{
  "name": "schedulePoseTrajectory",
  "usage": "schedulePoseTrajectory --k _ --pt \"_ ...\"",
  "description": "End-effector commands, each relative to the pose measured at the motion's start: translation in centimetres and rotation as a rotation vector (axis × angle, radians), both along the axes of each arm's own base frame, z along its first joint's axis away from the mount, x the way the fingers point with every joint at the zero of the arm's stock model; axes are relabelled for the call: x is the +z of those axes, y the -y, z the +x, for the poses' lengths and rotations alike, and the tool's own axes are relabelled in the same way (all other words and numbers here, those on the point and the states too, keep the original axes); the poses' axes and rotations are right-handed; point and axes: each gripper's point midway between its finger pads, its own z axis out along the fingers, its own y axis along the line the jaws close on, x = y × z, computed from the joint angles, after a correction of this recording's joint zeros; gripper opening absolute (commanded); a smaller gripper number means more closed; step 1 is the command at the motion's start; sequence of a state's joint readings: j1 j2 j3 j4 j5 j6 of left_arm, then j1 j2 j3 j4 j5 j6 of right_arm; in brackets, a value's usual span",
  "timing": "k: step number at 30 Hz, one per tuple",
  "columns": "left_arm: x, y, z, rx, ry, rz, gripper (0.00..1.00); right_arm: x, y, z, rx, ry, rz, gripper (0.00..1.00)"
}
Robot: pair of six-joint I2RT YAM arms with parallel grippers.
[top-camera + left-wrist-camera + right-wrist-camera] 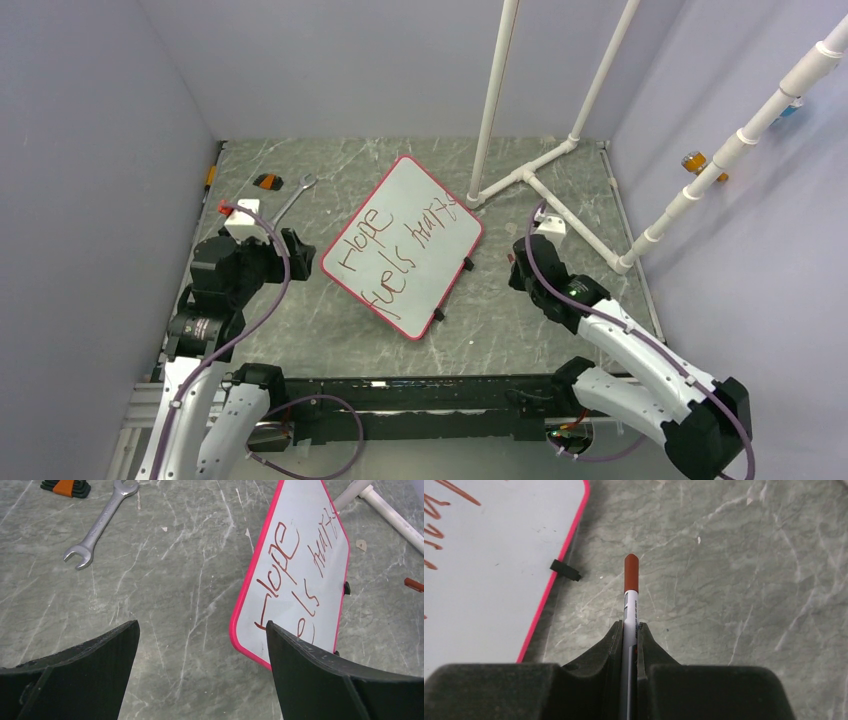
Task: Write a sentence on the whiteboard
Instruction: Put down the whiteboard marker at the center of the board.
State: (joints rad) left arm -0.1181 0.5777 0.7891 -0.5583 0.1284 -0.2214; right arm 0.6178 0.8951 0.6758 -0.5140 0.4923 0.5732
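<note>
The whiteboard [428,196], pale with a thin red-pink frame, lies tilted in the middle of the table. The sentence [395,255] runs across it in red-brown handwriting, about "Hope fuels hearts". My left gripper [292,246] stands open just left of the board's near-left corner, nothing between its fingers; in the left wrist view the board [305,510] and the sentence [287,562] lie ahead to the right of the gripper [201,630]. My right gripper [630,627] is shut on a white marker [630,587] with a red-brown end, right of the board's edge [489,570] and apart from it.
A silver wrench [293,200] and an orange-and-black hex key set [268,181] lie at the back left. A white pipe frame [560,195] stands behind and right of the board. Two black feet [468,264] stick out from the board's right edge. Walls close in three sides.
</note>
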Motion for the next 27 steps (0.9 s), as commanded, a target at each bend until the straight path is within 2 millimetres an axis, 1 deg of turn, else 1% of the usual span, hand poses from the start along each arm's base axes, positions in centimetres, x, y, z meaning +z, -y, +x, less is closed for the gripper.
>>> schedulePoseTrajectory --k 1,4,9,14,19,23,27 --pt "0.7 -0.6 0.5 0.025 0.034 0.023 0.99 -1.4 -1.3 0.9 0.035 -0.037 0.119 0.00" --pt "0.7 -0.5 0.6 0.023 0.034 0.023 0.98 -2.9 -1.4 1.2 0.030 -0.068 0.166 0.00" --pt "0.7 -0.5 0.6 0.020 0.035 0.023 0.98 -5.1 -1.6 1.1 0.021 -0.122 0.211 0.00" --pt "0.6 -0.6 0.6 0.029 0.034 0.024 0.98 -7.3 -1.5 0.5 -0.011 -0.174 0.231 0.00" --pt "0.6 -0.8 0.6 0.041 0.032 0.027 0.98 -8.8 -1.2 -0.5 -0.056 -0.204 0.270 0.00" --pt "0.6 -0.9 0.6 0.044 0.032 0.027 0.98 -9.8 -1.0 -1.4 -0.085 -0.230 0.293 0.07" --pt "0.7 -1.0 0.6 0.049 0.035 0.028 0.97 -10.1 -0.5 -2.1 -0.114 -0.232 0.302 0.13"
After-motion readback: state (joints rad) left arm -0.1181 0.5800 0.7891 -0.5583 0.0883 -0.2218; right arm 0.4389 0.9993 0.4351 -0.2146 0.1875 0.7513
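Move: The right hand, holding the marker, has bare table almost straight below, some 11 cm down and barely 2 cm ahead, 1 cm left. The whiteboard's middle lies about 20 cm to its left and 10 cm farther out; the board's nearer-hand black clip is about 8 cm left and 6 cm ahead. A white pipe foot stands roughly 20 cm ahead, 7 cm left. From the left hand that table spot is about 40 cm right, 2 cm ahead, 21 cm below. Still pinching the marker in its closed fingers, the right hand sinks about 8 cm almost straight down towards the bare table right of the whiteboard, quickly at first, then easing to a near stop. The fingers tip some 10 degrees further down and the hand rolls its left side up by over 15 degrees. Whether the marker touches the table can't be seen. ##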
